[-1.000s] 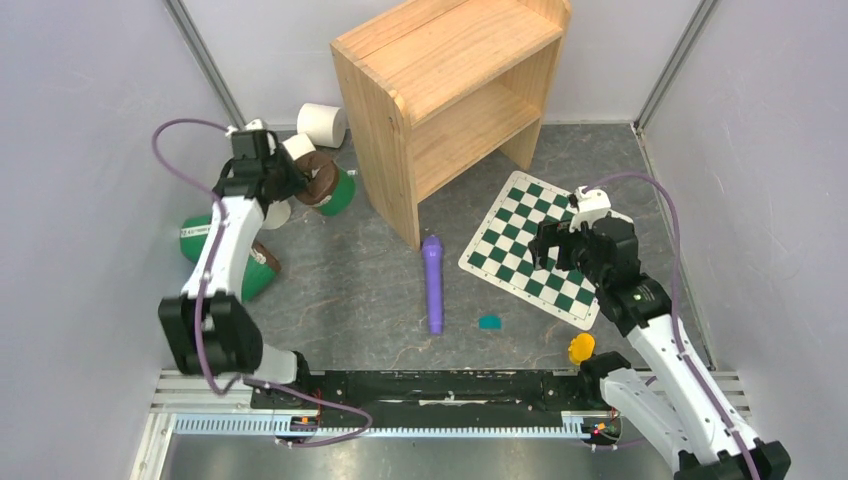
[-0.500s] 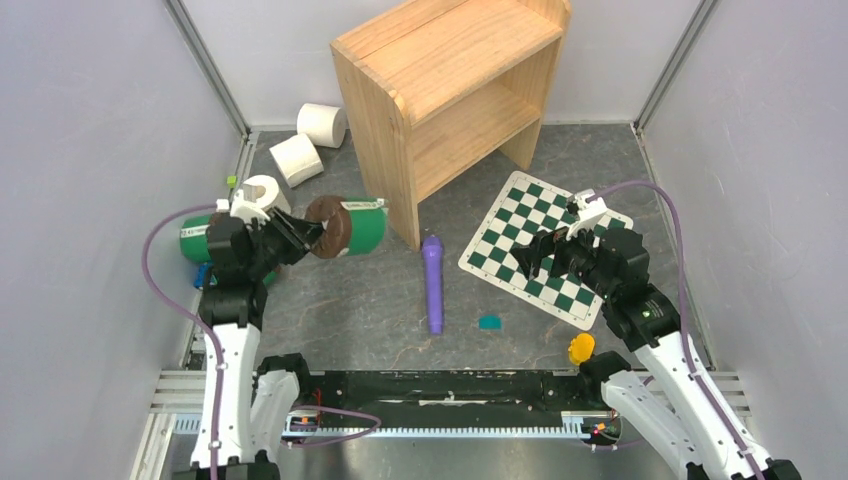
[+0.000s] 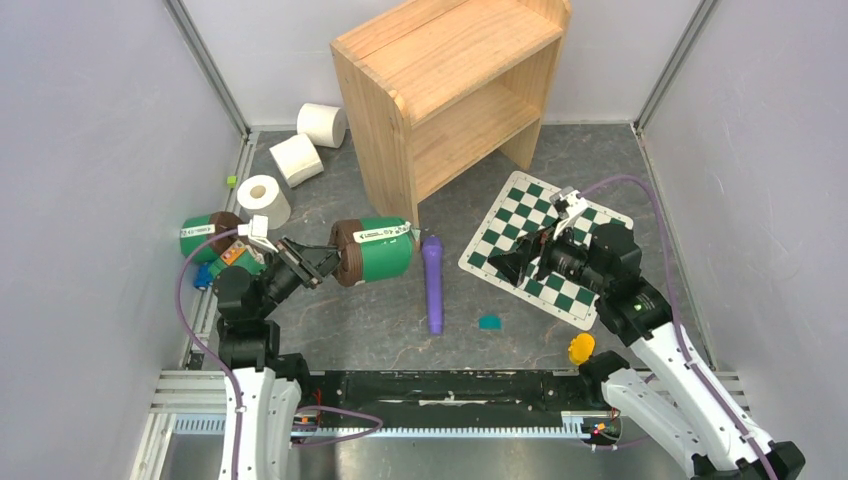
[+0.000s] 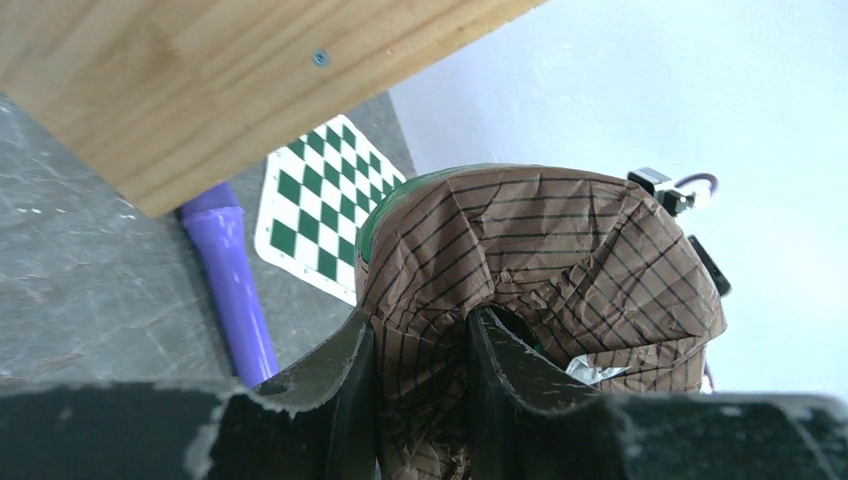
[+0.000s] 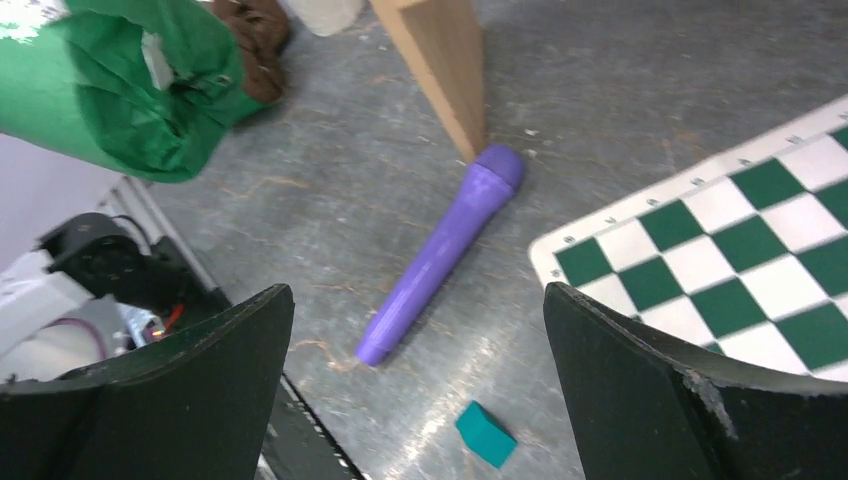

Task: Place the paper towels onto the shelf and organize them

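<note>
Three white paper towels lie on the floor at the back left: one by the wall (image 3: 322,124), one (image 3: 296,159) nearer, one (image 3: 263,199) with its core facing up. The wooden shelf (image 3: 450,90) stands at the back centre, both tiers bare; its side panel (image 4: 200,90) fills the top of the left wrist view. My left gripper (image 3: 325,263) is shut on the crumpled brown paper lid (image 4: 560,250) of a green canister (image 3: 383,250), held in the air in front of the shelf's left panel. My right gripper (image 3: 508,264) hangs open over the floor, nothing between its fingers (image 5: 640,390).
A second green canister (image 3: 205,236) lies at the far left. A purple cylinder (image 3: 433,283) lies in front of the shelf's corner, a teal block (image 3: 489,322) near it. A green-and-white checkered board (image 3: 545,245) lies at the right, a yellow object (image 3: 581,348) by the right base.
My left arm has drawn back from the rolls and swung right, carrying the green canister to in front of the shelf. My right gripper has tipped left and slightly higher.
</note>
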Action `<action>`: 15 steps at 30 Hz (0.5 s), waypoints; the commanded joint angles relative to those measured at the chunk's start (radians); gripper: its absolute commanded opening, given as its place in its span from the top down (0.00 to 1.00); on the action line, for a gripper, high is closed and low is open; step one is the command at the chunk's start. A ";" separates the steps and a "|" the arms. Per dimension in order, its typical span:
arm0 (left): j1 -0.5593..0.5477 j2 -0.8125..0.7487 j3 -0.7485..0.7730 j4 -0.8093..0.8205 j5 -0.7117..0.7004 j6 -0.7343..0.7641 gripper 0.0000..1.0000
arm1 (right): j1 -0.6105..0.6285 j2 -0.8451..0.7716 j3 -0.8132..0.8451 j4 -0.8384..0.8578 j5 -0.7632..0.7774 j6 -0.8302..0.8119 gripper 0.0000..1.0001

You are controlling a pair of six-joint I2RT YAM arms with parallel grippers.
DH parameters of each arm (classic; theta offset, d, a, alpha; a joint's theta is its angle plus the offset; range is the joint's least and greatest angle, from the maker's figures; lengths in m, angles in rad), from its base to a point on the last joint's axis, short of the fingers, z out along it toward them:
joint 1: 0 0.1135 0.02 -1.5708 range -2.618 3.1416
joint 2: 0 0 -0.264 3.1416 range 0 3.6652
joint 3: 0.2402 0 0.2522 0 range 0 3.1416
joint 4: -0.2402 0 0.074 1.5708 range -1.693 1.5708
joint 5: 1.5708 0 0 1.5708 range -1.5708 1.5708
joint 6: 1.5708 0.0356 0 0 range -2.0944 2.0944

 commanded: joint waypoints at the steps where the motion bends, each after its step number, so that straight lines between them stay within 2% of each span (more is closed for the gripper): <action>1: -0.010 -0.025 -0.075 0.256 0.073 -0.220 0.77 | 0.012 0.012 -0.008 0.198 -0.150 0.110 0.02; 5: -0.040 -0.027 -0.156 0.435 0.028 -0.344 0.79 | 0.012 0.027 -0.040 0.379 -0.245 0.215 0.02; 8: -0.105 0.009 -0.172 0.485 -0.013 -0.364 0.80 | 0.015 0.047 -0.050 0.488 -0.268 0.295 0.02; 15: -0.428 0.134 -0.189 0.601 -0.267 -0.343 0.80 | 0.057 0.093 -0.152 0.836 -0.295 0.455 0.02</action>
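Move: The green paper towel roll hangs in the left fingers, its middle about 8 cm to that hand's right and 4 ahead; the open right gripper waits some 29 cm to the left hand's right. From the right hand the roll is about 21 cm left, 3 ahead, 2 higher. On the table, some 23 cm below the right hand, lie the purple microphone 13 cm left, 1 ahead, and the teal block 3 cm left, 7 back. Upward and to the left by some 6 and 5 cm, the right hand closes in on the held roll, its wide-open fingers swinging left and lifting from a slight droop to about level, roughly 25 degrees in all. The left keeps its pinch on the roll's brown end, sinks a little, then swings right towards the right gripper, about 5 cm, turning clockwise. ##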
